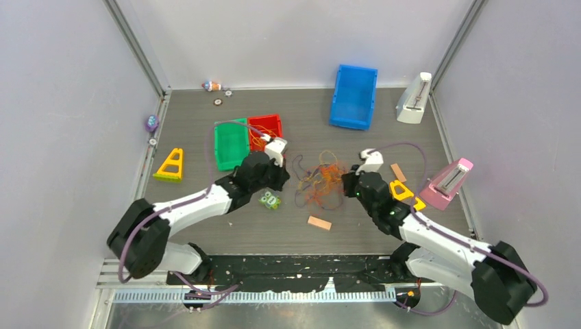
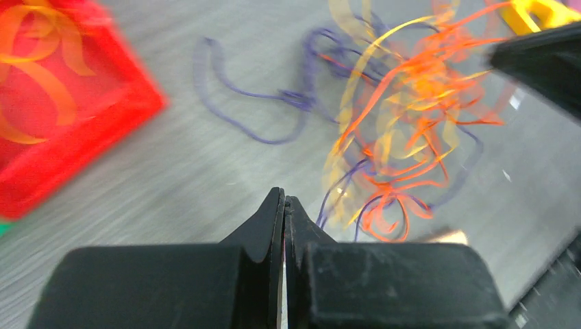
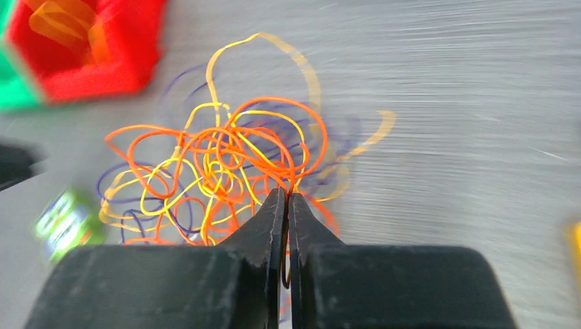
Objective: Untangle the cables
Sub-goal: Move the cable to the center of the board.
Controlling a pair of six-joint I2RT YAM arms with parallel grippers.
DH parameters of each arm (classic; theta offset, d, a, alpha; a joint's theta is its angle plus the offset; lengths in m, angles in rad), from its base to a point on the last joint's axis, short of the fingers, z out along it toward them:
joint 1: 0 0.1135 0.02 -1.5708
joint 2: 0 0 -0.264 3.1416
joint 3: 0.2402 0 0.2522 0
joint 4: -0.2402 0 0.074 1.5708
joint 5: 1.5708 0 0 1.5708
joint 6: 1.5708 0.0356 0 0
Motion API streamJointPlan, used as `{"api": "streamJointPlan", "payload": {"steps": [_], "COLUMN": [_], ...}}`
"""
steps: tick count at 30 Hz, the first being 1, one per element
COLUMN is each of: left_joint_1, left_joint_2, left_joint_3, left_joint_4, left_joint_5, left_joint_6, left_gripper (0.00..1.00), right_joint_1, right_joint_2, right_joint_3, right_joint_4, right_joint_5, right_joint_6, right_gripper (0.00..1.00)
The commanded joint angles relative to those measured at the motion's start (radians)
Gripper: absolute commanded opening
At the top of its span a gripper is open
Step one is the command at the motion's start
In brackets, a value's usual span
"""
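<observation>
The cables (image 1: 320,181) lie as a loose tangle of orange, yellow and purple strands on the grey table between my two arms. My left gripper (image 1: 283,177) is at the tangle's left side. In the left wrist view this gripper (image 2: 283,199) is shut, with the cables (image 2: 404,116) ahead and to the right and no strand visibly leading into its tips. My right gripper (image 1: 349,181) is at the tangle's right edge. The right wrist view shows it (image 3: 288,194) shut on an orange strand of the cables (image 3: 226,154), which runs down between its fingers.
A green bin (image 1: 231,144) and a red bin (image 1: 266,130) holding an orange strand stand behind the left gripper. A small green toy (image 1: 270,199) and a wooden block (image 1: 319,223) lie near the tangle. A blue bin (image 1: 354,96), pink object (image 1: 447,184) and yellow stand (image 1: 171,164) sit further out.
</observation>
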Motion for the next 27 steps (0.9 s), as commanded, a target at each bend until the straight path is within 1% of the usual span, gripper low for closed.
{"api": "streamJointPlan", "payload": {"steps": [1, 4, 6, 7, 9, 10, 11, 12, 13, 14, 15, 17, 18, 19, 21, 23, 25, 26, 27], "left_joint_1": [0.035, 0.037, 0.038, 0.039, 0.040, 0.041, 0.041, 0.041, 0.040, 0.040, 0.039, 0.040, 0.039, 0.039, 0.040, 0.040, 0.040, 0.040, 0.040], "left_joint_2": [-0.128, -0.222, -0.264, -0.276, -0.273, -0.261, -0.246, -0.229, -0.212, -0.198, -0.185, -0.174, -0.173, -0.175, -0.183, -0.189, -0.186, -0.178, -0.173], "left_joint_3": [-0.100, -0.177, -0.211, -0.222, -0.223, -0.214, -0.204, -0.192, -0.181, -0.170, -0.162, -0.155, -0.157, -0.161, -0.177, -0.188, -0.187, -0.180, -0.177], "left_joint_4": [-0.002, 0.052, 0.079, 0.094, 0.109, 0.115, 0.118, 0.123, 0.124, 0.125, 0.130, 0.142, 0.150, 0.163, 0.190, 0.214, 0.220, 0.217, 0.214], "left_joint_5": [-0.380, -0.454, -0.484, -0.478, -0.429, -0.382, -0.335, -0.278, -0.227, -0.181, -0.140, -0.092, -0.055, -0.043, -0.016, 0.021, 0.050, 0.058, 0.062], "left_joint_6": [-0.012, -0.023, -0.027, -0.025, -0.009, 0.002, 0.010, 0.019, 0.029, 0.032, 0.036, 0.042, 0.043, 0.044, 0.044, 0.046, 0.049, 0.050, 0.049], "left_gripper": [0.00, 0.00, 0.00, 0.00, 0.00, 0.00, 0.00, 0.00, 0.00, 0.00, 0.00, 0.08, 0.13, 0.19, 0.28, 0.33, 0.35, 0.37, 0.40], "right_joint_1": [-0.031, -0.032, -0.033, -0.035, -0.036, -0.036, -0.037, -0.037, -0.037, -0.037, -0.036, -0.036, -0.035, -0.035, -0.034, -0.031, -0.031, -0.030, -0.030], "right_joint_2": [-0.156, -0.258, -0.311, -0.322, -0.333, -0.324, -0.311, -0.282, -0.264, -0.223, -0.180, -0.110, -0.088, -0.046, 0.006, 0.038, 0.053, 0.055, 0.059], "right_joint_3": [-0.060, -0.109, -0.135, -0.143, -0.160, -0.162, -0.159, -0.152, -0.141, -0.134, -0.122, -0.089, -0.070, -0.032, 0.039, 0.097, 0.140, 0.152, 0.176], "right_joint_4": [-0.106, -0.117, -0.113, -0.084, -0.028, -0.008, 0.029, 0.047, 0.083, 0.104, 0.143, 0.194, 0.199, 0.208, 0.205, 0.201, 0.199, 0.194, 0.177], "right_joint_5": [0.492, 0.597, 0.627, 0.620, 0.541, 0.453, 0.407, 0.306, 0.253, 0.134, 0.074, -0.159, -0.208, -0.326, -0.455, -0.513, -0.517, -0.515, -0.512], "right_joint_6": [0.129, 0.166, 0.184, 0.167, 0.110, 0.061, 0.039, -0.001, -0.018, -0.049, -0.063, -0.084, -0.083, -0.083, -0.076, -0.055, -0.033, -0.026, -0.029], "right_gripper": [0.05, 0.06, 0.05, 0.05, 0.06, 0.06, 0.06, 0.06, 0.05, 0.05, 0.06, 0.06, 0.06, 0.06, 0.06, 0.06, 0.06, 0.18, 0.32]}}
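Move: The tangle the right hand still grips by an orange strand is centred about 7 cm to its left, level with it in reach and some 5 cm lower. The wooden block is roughly 6 cm to this hand's left and 12 cm back, about 8 cm lower. From the left hand, with its fingers shut, the tangle is about 10 cm to the right; the green toy lies some 5 cm left and 7 cm back, the red box 7 cm left and 13 cm ahead. Outward first, the hands swing apart, the left about 10 cm to the left and the right about 11 cm to the right, wrists turning outward. Then both reverse: the right sweeps left past its start towards the board's centre, turning counter-clockwise and rising at the end, keeping its pinch on the orange strand; the left eases partway back, fingers opening about a third, empty. ##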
